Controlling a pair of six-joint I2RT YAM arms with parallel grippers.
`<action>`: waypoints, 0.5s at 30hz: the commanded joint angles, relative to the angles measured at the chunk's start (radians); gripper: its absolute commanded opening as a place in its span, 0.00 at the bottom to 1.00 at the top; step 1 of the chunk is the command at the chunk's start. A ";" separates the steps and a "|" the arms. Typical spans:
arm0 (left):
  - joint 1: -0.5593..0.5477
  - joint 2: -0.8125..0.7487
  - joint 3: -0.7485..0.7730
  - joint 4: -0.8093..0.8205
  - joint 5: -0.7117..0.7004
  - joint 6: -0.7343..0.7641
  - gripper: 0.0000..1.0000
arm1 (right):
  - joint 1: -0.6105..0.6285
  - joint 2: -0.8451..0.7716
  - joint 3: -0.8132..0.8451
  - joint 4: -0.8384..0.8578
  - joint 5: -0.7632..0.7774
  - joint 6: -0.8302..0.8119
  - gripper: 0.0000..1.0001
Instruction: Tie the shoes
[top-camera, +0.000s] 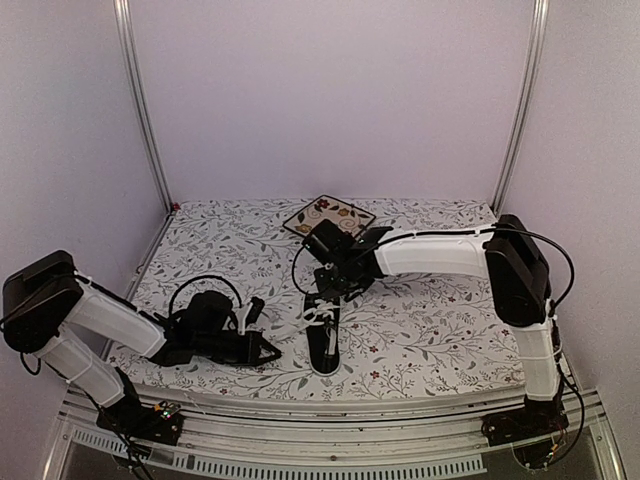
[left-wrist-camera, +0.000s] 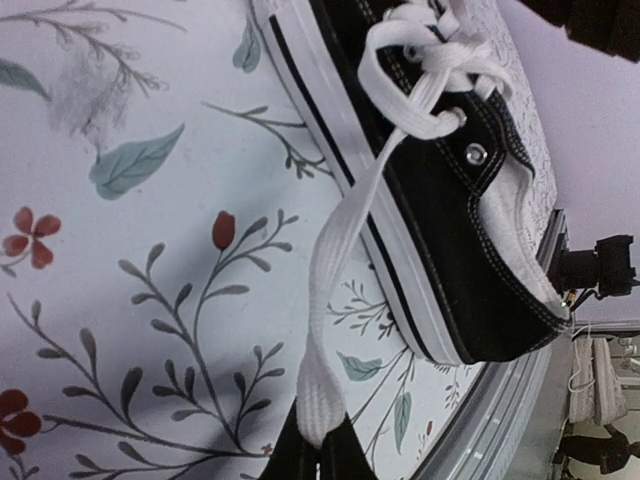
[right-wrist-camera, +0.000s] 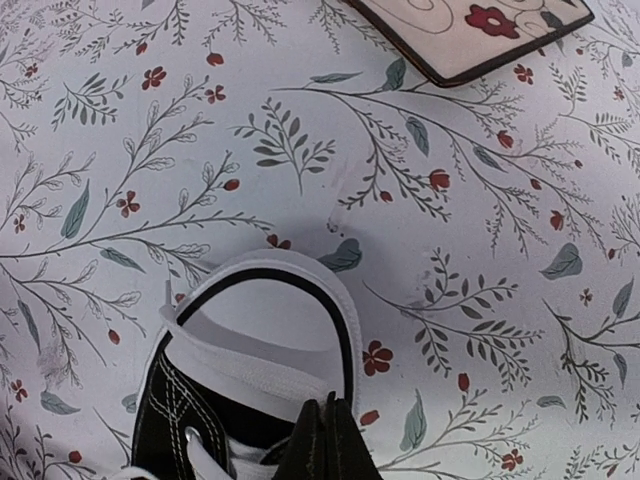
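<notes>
A small black sneaker (top-camera: 323, 348) with white laces lies near the table's front edge, heel toward the arms. In the right wrist view its white toe cap (right-wrist-camera: 262, 300) points toward the plate. My left gripper (top-camera: 268, 349) is left of the shoe, low over the cloth, shut on the end of one white lace (left-wrist-camera: 335, 260) that runs taut up to the eyelets; its fingertips (left-wrist-camera: 345, 455) pinch the lace end. My right gripper (top-camera: 331, 295) hangs over the front of the shoe (right-wrist-camera: 175, 420), shut on another lace strand (right-wrist-camera: 250, 365) lying across the toe cap.
A square floral plate (top-camera: 328, 215) lies at the back centre, also in the right wrist view (right-wrist-camera: 470, 30). A floral tablecloth (top-camera: 440, 330) covers the table. A metal rail (top-camera: 330, 410) runs along the front edge, close to the shoe's heel (left-wrist-camera: 500, 300).
</notes>
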 joint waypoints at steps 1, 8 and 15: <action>0.029 -0.013 0.068 -0.008 0.004 0.033 0.00 | -0.026 -0.184 -0.098 0.020 0.031 0.062 0.02; 0.117 0.010 0.134 0.004 0.064 0.059 0.00 | -0.033 -0.455 -0.382 0.300 -0.203 -0.049 0.02; 0.202 0.073 0.236 -0.049 0.153 0.131 0.00 | 0.042 -0.615 -0.588 0.537 -0.600 -0.169 0.02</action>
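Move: Both hands already pinch a lace end. From the right hand, the lace knot on the shoe lies about 7 cm back, 1 cm left and 1 cm lower; the toe cap is roughly 1 cm ahead, 2 cm left and 5 cm below, and the floral mat some 22 cm ahead, 2 cm right and 7 cm below. From the left hand, the knot is about 9 cm ahead, 9 cm right and 5 cm higher. Right hand lifts its pinched lace some 12 cm and back; left carries its own forward and up. ##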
